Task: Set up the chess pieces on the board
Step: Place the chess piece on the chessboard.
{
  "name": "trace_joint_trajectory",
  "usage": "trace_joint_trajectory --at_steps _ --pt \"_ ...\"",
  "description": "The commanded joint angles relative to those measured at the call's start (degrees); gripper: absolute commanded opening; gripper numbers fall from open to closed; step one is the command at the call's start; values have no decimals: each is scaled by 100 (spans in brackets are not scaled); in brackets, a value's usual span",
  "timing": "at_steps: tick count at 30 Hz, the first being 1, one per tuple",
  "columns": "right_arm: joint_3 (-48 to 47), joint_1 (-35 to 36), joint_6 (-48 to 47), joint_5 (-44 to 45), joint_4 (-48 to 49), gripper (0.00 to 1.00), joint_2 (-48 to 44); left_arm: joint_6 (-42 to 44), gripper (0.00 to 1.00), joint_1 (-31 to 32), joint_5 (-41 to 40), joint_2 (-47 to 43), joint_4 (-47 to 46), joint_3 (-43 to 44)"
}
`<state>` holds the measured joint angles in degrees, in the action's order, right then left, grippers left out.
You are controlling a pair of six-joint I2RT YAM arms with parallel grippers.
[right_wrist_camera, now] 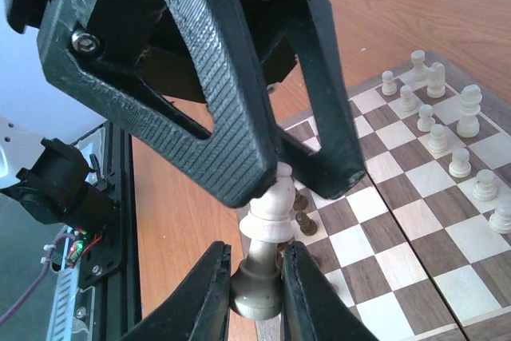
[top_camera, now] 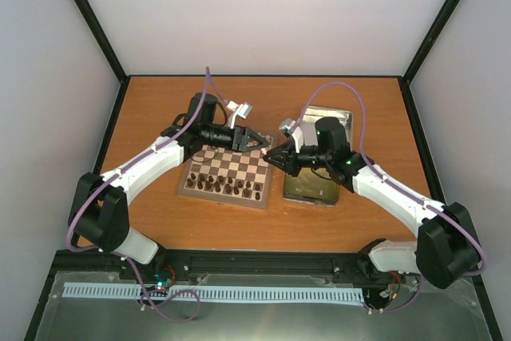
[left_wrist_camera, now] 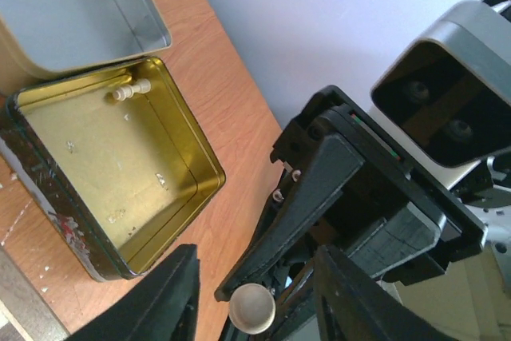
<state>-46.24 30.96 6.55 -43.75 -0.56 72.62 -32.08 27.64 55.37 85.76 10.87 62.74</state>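
Over the board's [top_camera: 239, 167] right edge my two grippers meet tip to tip. My right gripper [top_camera: 274, 156] [right_wrist_camera: 255, 259] is shut on the base of a cream-white bishop [right_wrist_camera: 269, 212]. My left gripper [top_camera: 261, 145] [right_wrist_camera: 291, 183] is open, one finger on each side of the bishop's head. In the left wrist view the bishop's round cream end [left_wrist_camera: 252, 310] shows between the left fingers [left_wrist_camera: 164, 301], with a gap on both sides. Several cream chess pieces [right_wrist_camera: 437, 137] stand on the board's far rows. One more lies in the gold tin [left_wrist_camera: 131, 90].
Dark brown pieces [top_camera: 226, 186] fill the board's near rows. The gold tin [top_camera: 313, 190] lies right of the board, partly under my right arm. Its silver lid [top_camera: 334, 120] lies behind it. Black frame posts edge the wooden table [top_camera: 160, 109].
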Motion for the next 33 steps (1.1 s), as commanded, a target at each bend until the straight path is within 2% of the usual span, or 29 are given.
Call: trace_joint_trajectory --at_steps 1,3,9,12,16,18,20,23,25,27,30,33 --pt "-206 34 -203 -72 -56 10 112 191 34 -13 397 -41 38 175" --pt "-231 34 -207 -12 -74 10 134 277 29 -13 353 -58 296 206" --pt "-279 33 -199 111 -59 10 179 354 27 -13 398 -91 343 127" --pt "-295 33 -181 114 -3 10 198 386 22 -13 403 -93 360 108" --pt "-334 33 -163 86 10 10 209 395 9 -13 413 -99 328 107" --pt "-336 32 -162 99 -8 14 216 376 2 -18 386 -130 240 107" --pt "-321 33 -163 231 -70 27 189 370 1 -13 160 -184 156 111" --pt "-276 33 -77 862 -292 57 98 591 1 -21 -835 -357 295 115" --pt "-160 20 19 1420 -369 77 -2 707 1 -22 -2067 -469 520 46" --pt "14 -1 148 1900 -399 90 -131 704 1 -22 -3533 -561 674 -88" --pt "284 -41 320 2346 -387 96 -315 578 1 -23 -5744 -601 693 -293" --pt "450 -63 459 2511 -451 96 -377 731 1 -24 -6710 -437 507 -296"
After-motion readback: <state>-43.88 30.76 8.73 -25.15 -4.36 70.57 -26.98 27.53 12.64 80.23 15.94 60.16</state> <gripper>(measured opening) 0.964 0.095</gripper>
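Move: The white chess piece stands between the left hand's parted fingers, about 1 cm back from its hand point and level with it. From the left hand, the chessboard's middle lies some 6 cm ahead, 10 cm left and 22 cm below, its white pieces about 15 cm ahead and 7 cm left. The right hand already holds the piece, its middle about 1 cm left of the pads; the gold tin is 6 cm ahead, 14 cm right and 20 cm below. The left fingers close on the white piece's free end while the right hand keeps its grip almost still, and only then does the right open wide and back off some 5 cm, right, forward and down. Now holding the piece alone, the left hand swings about 11 cm left and forward, sinking a little, over the board towards the white pieces, its fingers tipping down and turning counter-clockwise. ##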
